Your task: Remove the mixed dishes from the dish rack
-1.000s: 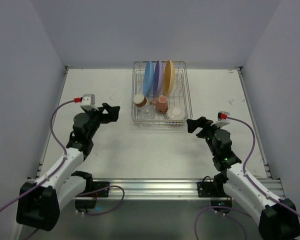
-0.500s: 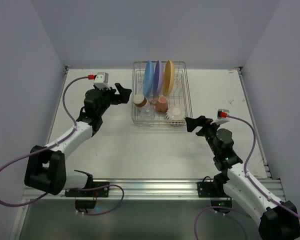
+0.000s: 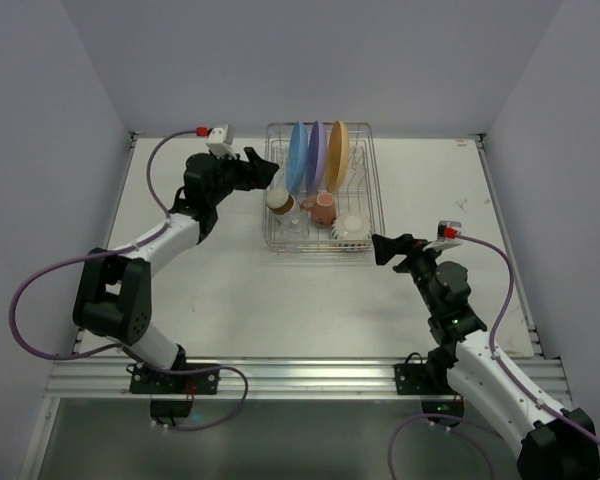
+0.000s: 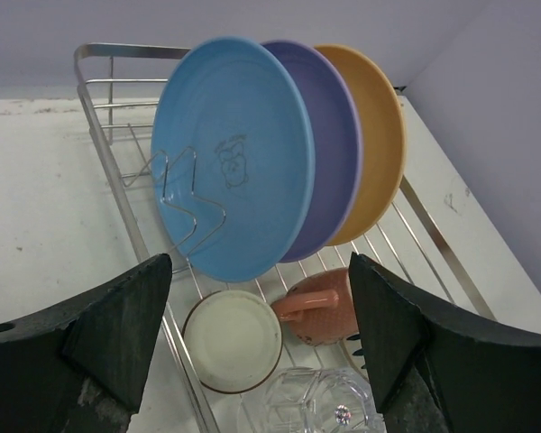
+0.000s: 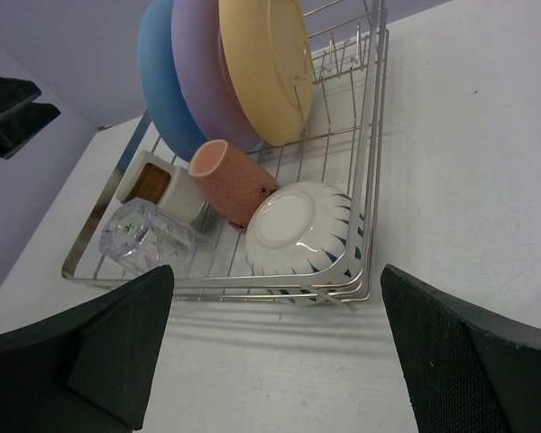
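The dish rack [image 3: 271,190] stands at the table's far middle. Upright in it are a blue plate [image 4: 234,158], a purple plate [image 4: 338,153] and a yellow-orange plate [image 4: 383,135]. In front of them lie a brown cup [image 4: 233,340], a pink mug [image 4: 329,302], a clear glass [image 4: 320,406] and a white bowl [image 5: 298,225]. My left gripper [image 3: 265,168] hovers open at the rack's left side, its jaws wide above the brown cup and mug, holding nothing. My right gripper [image 3: 385,247] is open over the table just short of the rack's near right corner, facing the white bowl.
Grey walls close in the table on the left, back and right. The white table top [image 3: 310,290] stretches between the rack and the arm bases. A metal rail [image 3: 300,375] runs along the near edge.
My left arm has swung away from the near left of the table up to the rack's left side, and its jaws have narrowed slightly. The right gripper has hardly moved.
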Motion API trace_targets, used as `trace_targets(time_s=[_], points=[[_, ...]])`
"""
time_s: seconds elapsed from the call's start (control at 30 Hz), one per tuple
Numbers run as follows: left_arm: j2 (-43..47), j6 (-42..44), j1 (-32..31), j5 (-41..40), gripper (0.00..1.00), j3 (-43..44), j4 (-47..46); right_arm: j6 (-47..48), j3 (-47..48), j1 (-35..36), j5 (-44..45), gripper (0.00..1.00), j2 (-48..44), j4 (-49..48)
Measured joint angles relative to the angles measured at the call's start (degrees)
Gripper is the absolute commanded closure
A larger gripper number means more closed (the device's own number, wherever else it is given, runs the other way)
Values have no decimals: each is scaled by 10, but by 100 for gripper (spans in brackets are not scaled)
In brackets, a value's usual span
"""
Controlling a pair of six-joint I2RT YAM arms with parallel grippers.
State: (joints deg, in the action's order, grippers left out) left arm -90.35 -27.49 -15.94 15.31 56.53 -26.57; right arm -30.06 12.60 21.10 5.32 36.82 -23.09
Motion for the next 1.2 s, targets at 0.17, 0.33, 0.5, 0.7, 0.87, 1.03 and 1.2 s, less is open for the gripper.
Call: trace_targets(time_s=[0.17, 0.33, 0.5, 0.7, 0.87, 1.03, 1.2], points=[[-24, -8, -1, 24, 25, 24, -5, 1, 0, 0, -1, 1, 3, 0], [-54, -10, -12, 38, 25, 50, -13, 1, 0, 0, -4, 1, -3, 6], [-83, -9, -26, 41, 23, 77, -13, 2, 0, 0, -4, 1, -21, 20], [-119, -4, -31, 42, 26, 115, -12, 3, 0, 0, -5, 1, -26, 30], [-152, 1, -32, 47, 37, 153, -8, 3, 0, 0, -10, 1, -14, 30], [-172, 1, -33, 54, 37, 170, -7, 3, 0, 0, -20, 1, -2, 30], [-185, 3, -35, 56, 33, 175, -5, 3, 0, 0, -25, 1, 5, 30]])
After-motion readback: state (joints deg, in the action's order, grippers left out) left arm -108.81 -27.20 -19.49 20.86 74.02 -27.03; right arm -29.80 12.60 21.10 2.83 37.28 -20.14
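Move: The blue plate, standing on edge in the rack, has its middle about 9 cm ahead of the left hand, 7 cm to its right and 6 cm lower. The purple plate stands some 5 cm right of it. The white mug lies about 3 cm back, 3 cm right and 14 cm below the left hand. From the right hand, the blue plate is roughly 24 cm ahead and 23 cm left, slightly lower. Left hand goes about 7 cm right and 5 forward towards the blue plate, turning slightly clockwise, fingers partly closing. ##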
